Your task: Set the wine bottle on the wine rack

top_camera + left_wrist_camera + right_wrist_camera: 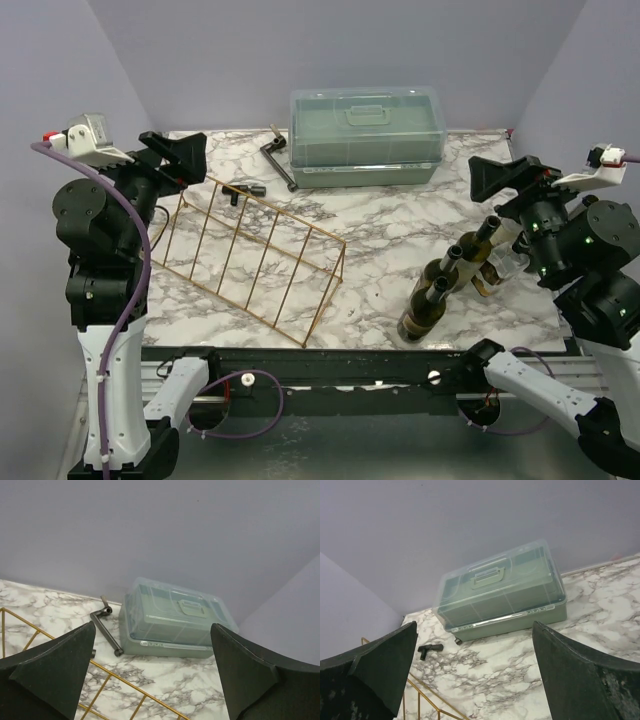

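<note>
Three dark wine bottles (424,308) stand side by side on the marble table at the right, necks pointing up. The wine rack (250,255), a gold wire prism, lies left of centre; its bars also show in the left wrist view (115,677) and the right wrist view (420,692). My left gripper (178,155) hangs open above the rack's far left end, nothing between its fingers (152,625). Raised behind the bottles, my right gripper (505,177) is open and empty too (475,623). No bottle shows in either wrist view.
A translucent green lidded box (366,136) stands at the back centre. A black L-shaped bar (280,160) lies left of it, and a small black part (243,188) lies by the rack's far edge. Grey walls close the back and sides.
</note>
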`<state>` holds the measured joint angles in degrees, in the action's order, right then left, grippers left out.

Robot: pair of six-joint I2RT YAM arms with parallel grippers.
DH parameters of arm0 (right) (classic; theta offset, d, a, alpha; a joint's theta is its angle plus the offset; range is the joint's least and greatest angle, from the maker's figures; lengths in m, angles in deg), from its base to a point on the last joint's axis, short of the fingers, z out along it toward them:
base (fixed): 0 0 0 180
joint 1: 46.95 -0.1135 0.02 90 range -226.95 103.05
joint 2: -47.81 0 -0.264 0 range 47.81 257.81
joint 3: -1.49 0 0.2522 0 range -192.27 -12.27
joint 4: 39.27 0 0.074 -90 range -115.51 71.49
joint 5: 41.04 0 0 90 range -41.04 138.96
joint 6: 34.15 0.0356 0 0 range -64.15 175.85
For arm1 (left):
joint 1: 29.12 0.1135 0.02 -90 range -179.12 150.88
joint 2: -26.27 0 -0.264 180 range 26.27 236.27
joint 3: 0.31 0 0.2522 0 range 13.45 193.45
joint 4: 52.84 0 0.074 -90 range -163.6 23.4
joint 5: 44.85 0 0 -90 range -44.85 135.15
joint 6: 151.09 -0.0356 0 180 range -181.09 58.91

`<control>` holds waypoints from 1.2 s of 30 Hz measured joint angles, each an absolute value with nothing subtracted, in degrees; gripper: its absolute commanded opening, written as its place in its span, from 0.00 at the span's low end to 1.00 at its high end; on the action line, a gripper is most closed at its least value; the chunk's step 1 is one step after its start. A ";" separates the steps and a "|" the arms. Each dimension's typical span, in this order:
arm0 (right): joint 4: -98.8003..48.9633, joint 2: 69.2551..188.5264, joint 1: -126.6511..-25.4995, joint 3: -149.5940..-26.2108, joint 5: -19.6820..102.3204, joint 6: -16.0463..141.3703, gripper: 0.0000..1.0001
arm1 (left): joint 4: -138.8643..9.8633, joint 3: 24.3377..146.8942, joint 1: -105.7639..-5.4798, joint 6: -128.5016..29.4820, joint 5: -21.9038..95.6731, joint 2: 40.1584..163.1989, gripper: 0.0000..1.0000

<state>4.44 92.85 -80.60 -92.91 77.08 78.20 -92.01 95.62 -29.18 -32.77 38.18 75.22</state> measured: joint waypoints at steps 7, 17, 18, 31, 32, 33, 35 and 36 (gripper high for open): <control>6.23 96.15 -80.58 -93.06 77.91 78.46 1.00 | -92.38 96.23 -29.18 -29.19 31.56 78.48 0.99; 9.75 101.65 -80.58 -93.06 80.58 79.25 1.00 | -92.91 94.55 -30.79 -21.34 19.87 86.35 0.99; 10.36 102.40 -80.58 -93.11 81.67 79.79 1.00 | -92.91 94.35 -31.34 -21.01 19.45 86.61 0.99; 13.23 107.67 -80.49 -95.60 67.16 81.19 1.00 | -91.73 90.07 -56.41 -19.09 24.13 91.15 0.99; 13.05 106.38 -80.49 -95.14 64.12 80.99 1.00 | -91.60 89.94 -57.18 -19.14 24.74 91.35 0.99; 13.25 105.20 -80.51 -95.01 61.69 80.95 1.00 | -91.55 89.85 -57.79 -19.18 25.33 91.44 0.99; 14.56 103.56 -80.49 -95.75 58.09 81.26 1.00 | -91.51 89.80 -58.38 -19.38 26.08 91.44 0.99; 16.29 103.51 -80.49 -96.95 56.42 81.34 1.00 | -91.36 89.80 -58.53 -19.51 26.40 91.42 0.99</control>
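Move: Standing upright at the table's front right, the nearest wine bottle lies some 12 cm back, 8 cm left and 31 cm below the right hand; a second bottle is about 6 cm back and 5 cm left of that hand, a third level with it and 3 cm right, both equally low. From the left hand the nearest bottle is roughly 15 cm back, 40 cm right and 31 cm down, while the wine rack lies almost underneath, 4 cm right and 41 cm down. Sweeping about 20 cm right and 12 cm down over the wine rack towards the bottles, the open left hand first reaches slightly forward, then comes back, turning clockwise and tipping down. The open right hand dips forward and down, then swings back and left, rising slightly and turning some 20 degrees counter-clockwise, fingers tipped down. ##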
